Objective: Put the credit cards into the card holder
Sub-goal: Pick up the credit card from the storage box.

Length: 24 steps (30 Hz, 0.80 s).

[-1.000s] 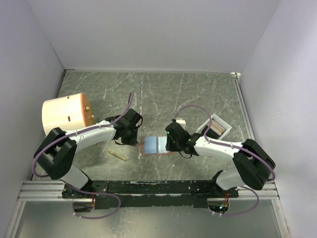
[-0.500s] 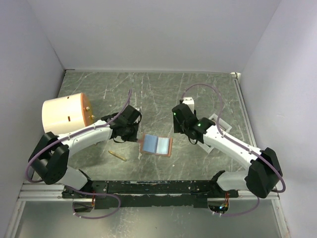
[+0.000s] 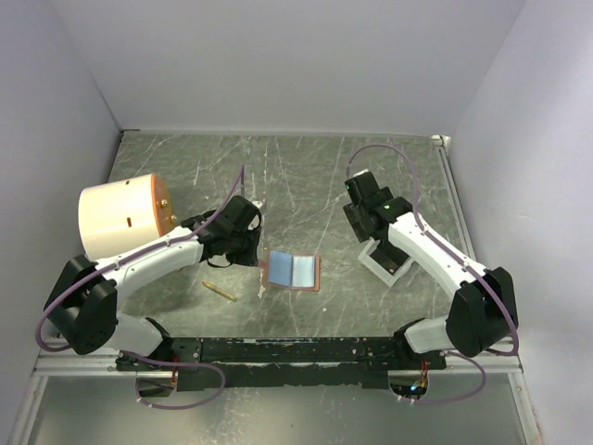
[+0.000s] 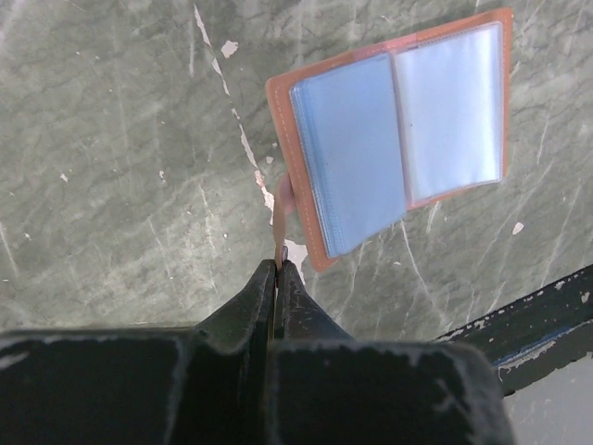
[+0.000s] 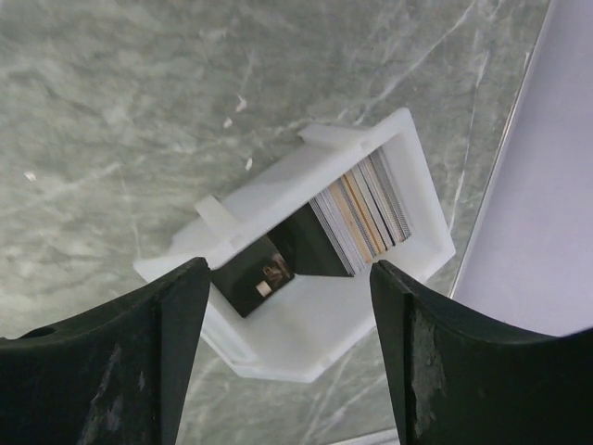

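Observation:
The card holder (image 3: 292,271) lies open on the table, tan-brown, with a pale blue page on the left and a whitish page on the right (image 4: 398,139). My left gripper (image 3: 252,257) is shut on its thin snap tab (image 4: 279,218) at the holder's left edge. Several credit cards (image 5: 366,209) stand on edge in a white tray (image 5: 422,199), with a dark card (image 5: 255,278) lying flat beside them. My right gripper (image 5: 287,271) hangs open right above that tray (image 3: 384,264), holding nothing.
A big cream cylinder (image 3: 120,218) lies at the left, behind my left arm. A small brass-coloured stick (image 3: 220,291) rests on the table near the holder. White walls close in the back and both sides.
My right gripper left the card holder, swung back right to above the tray, and opened. My left gripper closed on the holder's tab.

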{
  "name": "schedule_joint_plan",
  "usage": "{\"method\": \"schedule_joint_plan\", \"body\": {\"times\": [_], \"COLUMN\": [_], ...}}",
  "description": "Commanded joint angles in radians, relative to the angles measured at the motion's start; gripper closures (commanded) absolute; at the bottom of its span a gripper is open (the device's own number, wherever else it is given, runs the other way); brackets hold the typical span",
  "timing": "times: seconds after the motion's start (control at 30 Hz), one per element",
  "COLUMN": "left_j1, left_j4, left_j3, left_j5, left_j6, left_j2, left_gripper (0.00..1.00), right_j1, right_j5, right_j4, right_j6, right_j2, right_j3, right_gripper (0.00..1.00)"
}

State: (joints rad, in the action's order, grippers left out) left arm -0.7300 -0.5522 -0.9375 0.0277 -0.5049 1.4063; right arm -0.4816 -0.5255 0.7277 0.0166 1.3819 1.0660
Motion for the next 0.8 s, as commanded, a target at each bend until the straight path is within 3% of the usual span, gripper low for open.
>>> {"method": "schedule_joint_plan", "body": {"times": [0.0,0.43,0.77], "left_j1": [0.005,0.004,0.005], "left_j4": [-0.001,0.004,0.008], "left_j3": [0.005,0.014,0.011], "left_j5": [0.072,0.089,0.101], "left_j6": [0.011,0.014,0.017], "left_j2": [-0.008,-0.048,-0.043], "left_gripper": [0.93,0.93,0.93], "right_j1": [0.046,0.210,0.212], "right_j5": [0.097,0.167,0.133], "right_j4": [0.011,-0.103,-0.263], "right_j6": [-0.226,-0.382,-0.449], "right_j2": [-0.062,-0.013,0.027], "right_j3": [-0.055,-0.189,-0.265], "right_gripper": [0.29,0.27,0.27]}}
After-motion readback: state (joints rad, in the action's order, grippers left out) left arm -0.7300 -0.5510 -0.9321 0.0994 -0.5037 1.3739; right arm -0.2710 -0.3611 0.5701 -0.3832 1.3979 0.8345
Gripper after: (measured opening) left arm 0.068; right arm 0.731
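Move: The leaning black credit card in the storage box lies about 7 cm to the right hand's right, 3 cm back and some 11 cm below. From that hand, the upright card stack is 10 cm right and level fore-and-aft; the flat VIP card is about 5 cm right and 6 cm back, both roughly 11 cm down. The left hand has the leaning card some 42 cm to its right, 4 cm ahead and 6 cm below. Down and to the right, the right hand sinks about 7 cm and shifts some 6 cm sideways towards the black card in the storage box, drawing back about 3 cm before easing slightly forward again. Its wrist tips the wide-open fingers more steeply down and turns a little counter-clockwise. The left fingers stay shut, seemingly still on the card holder's tab. ##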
